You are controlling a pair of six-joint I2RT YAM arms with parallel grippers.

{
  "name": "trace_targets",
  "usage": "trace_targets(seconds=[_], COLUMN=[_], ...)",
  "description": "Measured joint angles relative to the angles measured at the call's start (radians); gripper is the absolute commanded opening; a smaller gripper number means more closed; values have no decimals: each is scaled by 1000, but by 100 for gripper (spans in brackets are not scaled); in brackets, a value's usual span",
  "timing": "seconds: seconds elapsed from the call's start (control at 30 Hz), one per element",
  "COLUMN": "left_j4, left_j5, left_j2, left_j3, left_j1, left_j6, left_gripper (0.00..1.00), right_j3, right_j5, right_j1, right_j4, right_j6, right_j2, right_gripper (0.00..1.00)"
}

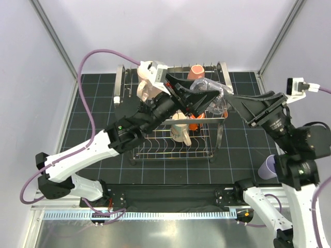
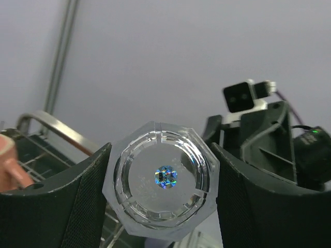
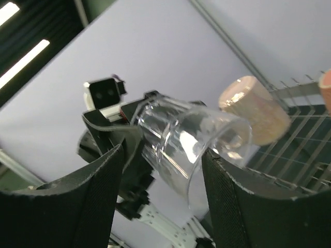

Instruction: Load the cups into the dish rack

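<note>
My left gripper (image 1: 207, 99) is shut on the clear glass tumbler (image 1: 213, 92), holding it on its side above the right end of the chrome dish rack (image 1: 122, 77). In the left wrist view the tumbler's base (image 2: 165, 175) sits between the fingers (image 2: 88, 196). My right gripper (image 1: 239, 107) is open, and its fingers (image 3: 103, 181) straddle the tumbler's mouth (image 3: 196, 139). A salmon-pink mug (image 1: 196, 71), a beige-pink mug (image 1: 145, 91), a cream mug (image 1: 180, 127) and a small orange cup (image 1: 193, 124) sit in the rack. The lavender tumbler (image 1: 268, 167) stands on the mat at the right.
A black gridded mat (image 1: 98, 119) covers the table. Grey walls and metal posts (image 1: 54, 39) close it in. The right arm's wrist camera (image 1: 296, 85) hangs well to the right of the rack, near the right-hand wall. The rack's wires (image 3: 305, 90) and the beige-pink mug (image 3: 256, 116) show behind the tumbler.
</note>
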Motion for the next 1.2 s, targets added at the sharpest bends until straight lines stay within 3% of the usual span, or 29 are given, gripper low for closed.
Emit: trace_targets(seconds=[0.17,0.4,0.87,1.2], left_j4=[-274,-525,-726,-882], left_j5=[-107,-269,-418,-479], left_j2=[12,70,260,270], left_j3=[191,414,433,521], left_j1=[0,0,0,8], left_j6=[119,257,477,402], left_gripper=[0,0,0,0], right_j3=[151,196,187,169], right_j5=[88,215,335,370], right_j1=[0,0,0,0], right_j4=[-378,-666,-856,-893], right_j6=[-282,-495,-621,-647], right_j2=[-32,-61,-160,-162], right_gripper=[64,64,65,65])
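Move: The left hand already holds the clear glass; the free gap on the rack's upper tier lies about 17 cm ahead, 9 cm left and 16 cm below it. The pink mug stands about 18 cm ahead, 2 cm left and 14 cm below, and the cream mug about 18 cm ahead, 17 cm left, equally low. From the empty right hand, the purple cup is roughly 7 cm ahead, 24 cm right and 49 cm below. Left hand carries the held glass 10 cm down and forward towards the gap; empty right sinks away rightward. ##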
